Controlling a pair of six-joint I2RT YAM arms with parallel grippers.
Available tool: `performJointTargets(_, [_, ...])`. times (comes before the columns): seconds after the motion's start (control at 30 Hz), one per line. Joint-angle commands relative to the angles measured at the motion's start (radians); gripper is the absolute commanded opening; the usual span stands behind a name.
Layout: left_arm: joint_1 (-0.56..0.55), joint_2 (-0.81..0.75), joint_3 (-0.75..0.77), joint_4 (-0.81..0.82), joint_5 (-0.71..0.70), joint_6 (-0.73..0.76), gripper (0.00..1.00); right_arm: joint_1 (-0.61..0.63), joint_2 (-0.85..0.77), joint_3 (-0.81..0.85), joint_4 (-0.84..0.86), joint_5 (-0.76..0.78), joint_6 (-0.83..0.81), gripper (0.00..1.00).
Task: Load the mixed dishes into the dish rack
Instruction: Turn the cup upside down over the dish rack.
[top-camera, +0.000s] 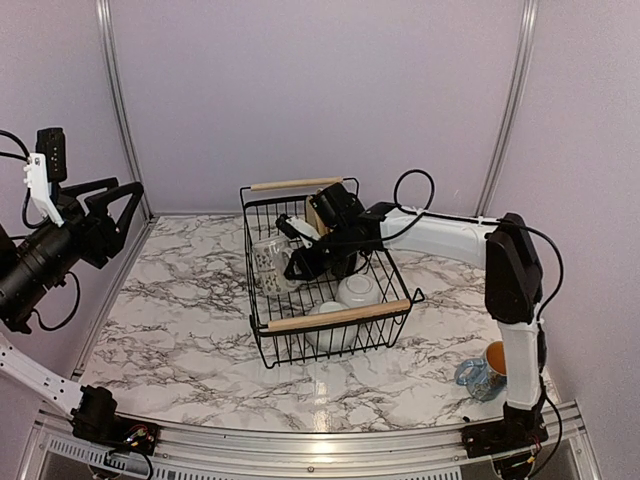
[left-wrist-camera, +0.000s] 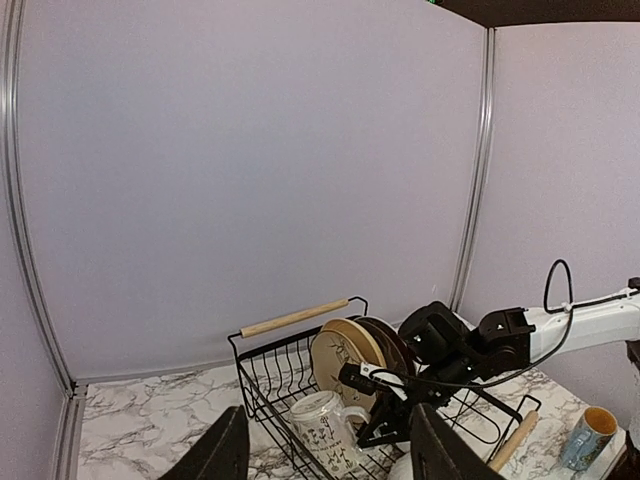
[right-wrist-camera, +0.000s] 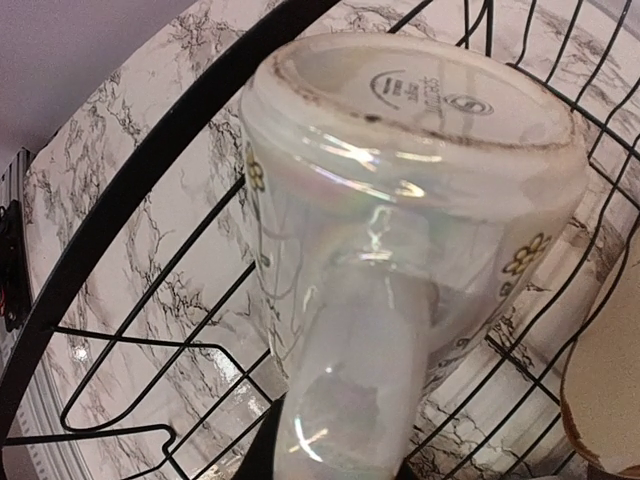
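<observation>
The dish rack (top-camera: 300, 184), a black wire basket with wooden handles, stands mid-table. My right gripper (top-camera: 303, 262) reaches into it and is shut on the handle (right-wrist-camera: 360, 370) of a white flower-patterned mug (top-camera: 271, 262), which is upside down by the rack's left wall with its stamped base (right-wrist-camera: 420, 110) showing. A tan plate (left-wrist-camera: 345, 358) and a dark plate (left-wrist-camera: 392, 345) stand on edge at the rack's back. Two white bowls (top-camera: 358, 290) (top-camera: 330, 328) lie near its front handle. A second, orange-lined mug (top-camera: 485, 372) stands on the table at the right. My left gripper (top-camera: 110, 205) hangs open, high at the left.
The marble table (top-camera: 180, 310) has a raised metal rail along its near edge (top-camera: 300, 445). Purple walls close in the back and both sides. The right arm's white link (top-camera: 440, 235) stretches over the rack's right rim. The orange-lined mug stands close to the right arm's base.
</observation>
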Motion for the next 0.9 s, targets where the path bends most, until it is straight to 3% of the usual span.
performJointTargets(0.0, [0.004,-0.028,-0.006,-0.008,0.009,-0.026,0.57,0.031,0.028,0.139,0.109,0.072,0.014,0.00])
performJointTargets(0.1, [0.003,-0.036,-0.006,-0.022,0.008,-0.039,0.57,0.031,0.049,0.159,0.113,0.112,0.008,0.00])
performJointTargets(0.33, [0.004,-0.041,-0.005,-0.032,0.012,-0.049,0.57,0.030,-0.018,0.035,0.322,0.188,0.025,0.00])
performJointTargets(0.87, [0.004,-0.021,0.014,-0.069,0.049,-0.086,0.58,0.007,0.131,0.124,0.352,0.258,0.048,0.00])
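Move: The right hand holds the upturned white cup by its handle. The free spot in the far left part of the dish rack lies about 8 cm ahead, 8 cm to its left and some 8 cm below. The standing plates are roughly 8 cm ahead and 8 cm to the right; the farther white bowl is about 12 cm right and 3 cm ahead, 8 cm lower. From the left hand, that spot is some 27 cm ahead, 11 cm right and far below. Leftward about 2 cm and slightly down at first, then mainly forward, the right hand carries the upturned cup some 5 to 6 cm towards the rack's far left part, left of the plates. The wrist turns about 10 degrees clockwise while rolling its forward side up by about as much, with the fingers keeping their hold on the handle. ##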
